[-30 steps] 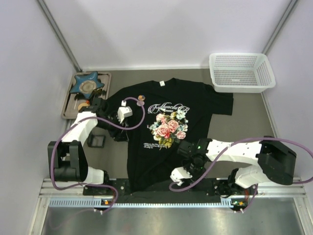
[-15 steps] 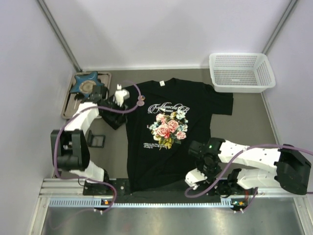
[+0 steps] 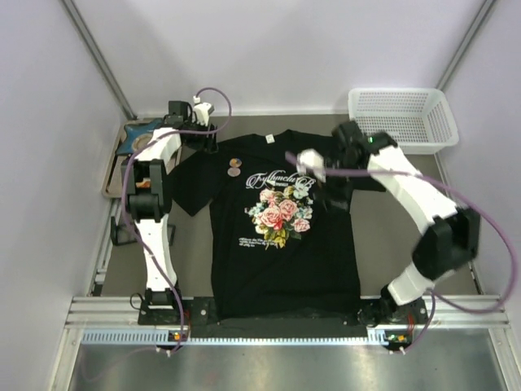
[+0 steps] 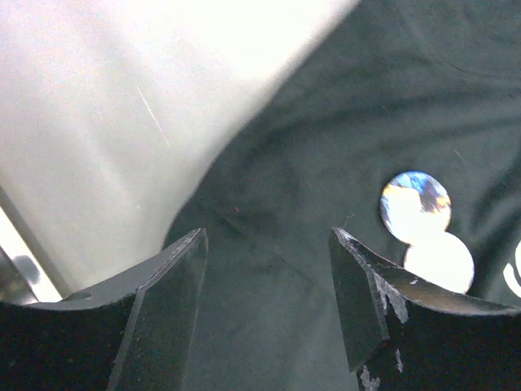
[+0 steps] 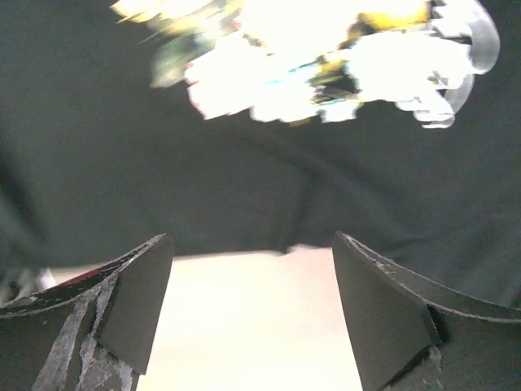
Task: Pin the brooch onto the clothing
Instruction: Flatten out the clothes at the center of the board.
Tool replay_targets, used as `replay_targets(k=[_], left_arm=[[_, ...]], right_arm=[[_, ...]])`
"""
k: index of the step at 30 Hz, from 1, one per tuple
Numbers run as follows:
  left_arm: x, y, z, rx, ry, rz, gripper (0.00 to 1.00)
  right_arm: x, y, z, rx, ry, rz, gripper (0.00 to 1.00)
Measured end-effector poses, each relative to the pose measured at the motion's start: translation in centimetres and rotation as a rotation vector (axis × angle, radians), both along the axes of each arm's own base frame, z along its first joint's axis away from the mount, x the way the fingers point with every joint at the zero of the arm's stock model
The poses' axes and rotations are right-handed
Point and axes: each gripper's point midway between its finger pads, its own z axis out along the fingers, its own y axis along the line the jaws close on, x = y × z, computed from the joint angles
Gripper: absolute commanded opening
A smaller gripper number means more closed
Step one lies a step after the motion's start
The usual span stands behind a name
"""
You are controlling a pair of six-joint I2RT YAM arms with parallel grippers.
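Note:
The clothing [image 3: 285, 244] is a black T-shirt with a rose print, lying flat in the middle of the table. The brooch [image 3: 234, 172] [image 4: 440, 259], small, round and pale, rests on the shirt near its left shoulder. It touches a second round piece [image 4: 415, 205] with blue and orange colouring. My left gripper [image 3: 202, 140] [image 4: 269, 269] hovers open over the left sleeve, just left of the brooch, with nothing between its fingers. My right gripper [image 3: 332, 194] [image 5: 252, 281] hangs open and empty over the shirt's right side by the print, blurred in the top view.
A white mesh basket [image 3: 400, 119] stands at the back right. A tray [image 3: 114, 175] with a blue star-shaped dish [image 3: 134, 138] sits at the back left, partly behind my left arm. Purple cables loop off both arms.
Both arms have swung away from the near edge. The left gripper went from the left sleeve toward the back-left corner. The right arm rose from the hem to the shirt's right shoulder.

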Motion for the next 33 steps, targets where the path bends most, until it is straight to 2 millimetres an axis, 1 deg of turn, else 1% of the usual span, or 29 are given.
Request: replay_targets(k=[1,3,6,8,9,12,13,15,19,20,21,23,27,28,29,30,31,32,33], left_arm=[[0.6,0.0,-0.5,-0.003,0.002,0.006,0.66],[1.9,0.0,-1.6,-0.008,0.007,0.015,0.65],[3.6,0.1,-2.9,-0.006,0.002,0.035,0.64],[4.4,0.0,-3.4,0.004,-0.006,0.044,0.62],[4.7,0.0,-3.6,0.011,-0.013,0.049,0.61],[6.0,-0.3,-3.5,0.022,-0.049,0.051,0.59],[6.4,-0.4,-3.3,0.023,-0.059,0.050,0.59],[7.1,-0.8,-3.3,0.029,-0.078,0.041,0.58],[7.2,-1.8,-3.5,0.050,-0.090,-0.004,0.57],[7.1,-1.9,-3.6,0.055,-0.088,-0.014,0.55],[7.0,-2.1,-3.8,0.060,-0.086,-0.027,0.48],[6.7,-2.5,-4.4,0.070,-0.072,-0.049,0.44],[6.5,-2.9,-4.5,0.089,-0.072,-0.098,0.44],[6.4,-2.9,-4.5,0.095,-0.070,-0.106,0.45],[6.3,-2.9,-4.6,0.100,-0.066,-0.111,0.44],[6.2,-2.9,-4.6,0.105,-0.067,-0.118,0.40],[6.3,-2.8,-4.5,0.110,-0.069,-0.123,0.34],[6.2,-2.8,-4.6,0.113,-0.066,-0.128,0.31],[6.1,-2.9,-4.6,0.114,-0.064,-0.135,0.28]], right_arm=[[2.9,0.6,0.9,0.037,-0.018,-0.082,0.74],[9.1,1.7,1.9,0.094,-0.054,-0.241,0.70],[18.0,3.5,2.3,0.174,-0.116,-0.443,0.63],[22.7,4.3,1.9,0.203,-0.157,-0.542,0.59],[25.7,4.6,1.7,0.219,-0.198,-0.595,0.58],[31.4,5.1,0.1,0.240,-0.281,-0.688,0.57],[32.7,5.2,-0.7,0.239,-0.299,-0.712,0.57],[34.3,4.9,-2.8,0.221,-0.321,-0.749,0.58],[36.1,4.3,-6.3,0.175,-0.355,-0.781,0.59],[36.4,4.2,-6.9,0.169,-0.365,-0.787,0.59],[36.7,4.1,-7.5,0.159,-0.373,-0.790,0.59],[37.3,4.0,-8.1,0.158,-0.392,-0.790,0.59],[38.5,3.9,-9.6,0.146,-0.436,-0.771,0.59],[38.6,3.8,-10.1,0.135,-0.441,-0.759,0.57],[38.8,3.9,-10.5,0.134,-0.443,-0.754,0.52],[39.1,3.8,-10.4,0.131,-0.461,-0.742,0.50],[39.5,3.8,-10.2,0.130,-0.481,-0.731,0.47],[39.8,3.8,-10.2,0.131,-0.497,-0.724,0.39],[39.9,3.8,-10.5,0.126,-0.502,-0.716,0.34]])
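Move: The shirt's right shoulder edge, just beside the collar, lies about 40 cm ahead of the right gripper, some 4 cm to its left and 13 cm below. The flower print is about 16 cm ahead and 12 cm left of that gripper. For the left gripper, the left shoulder edge is about 7 cm ahead, 4 cm right and 6 cm below; the two round badges are 1 cm back and 8 cm right, the white collar label 8 cm ahead and 18 cm right. Sweep the right gripper fast forward, about 40 cm up the shirt past the flower print, sinking mostly in the later part to the right shoulder edge, while its wrist turns some 40 degrees clockwise and tips its fingers forward. Bring the left gripper forward and down, then slightly right, onto the left shoulder edge. Narrow both sets of fingers about the cloth edge, still part open. ##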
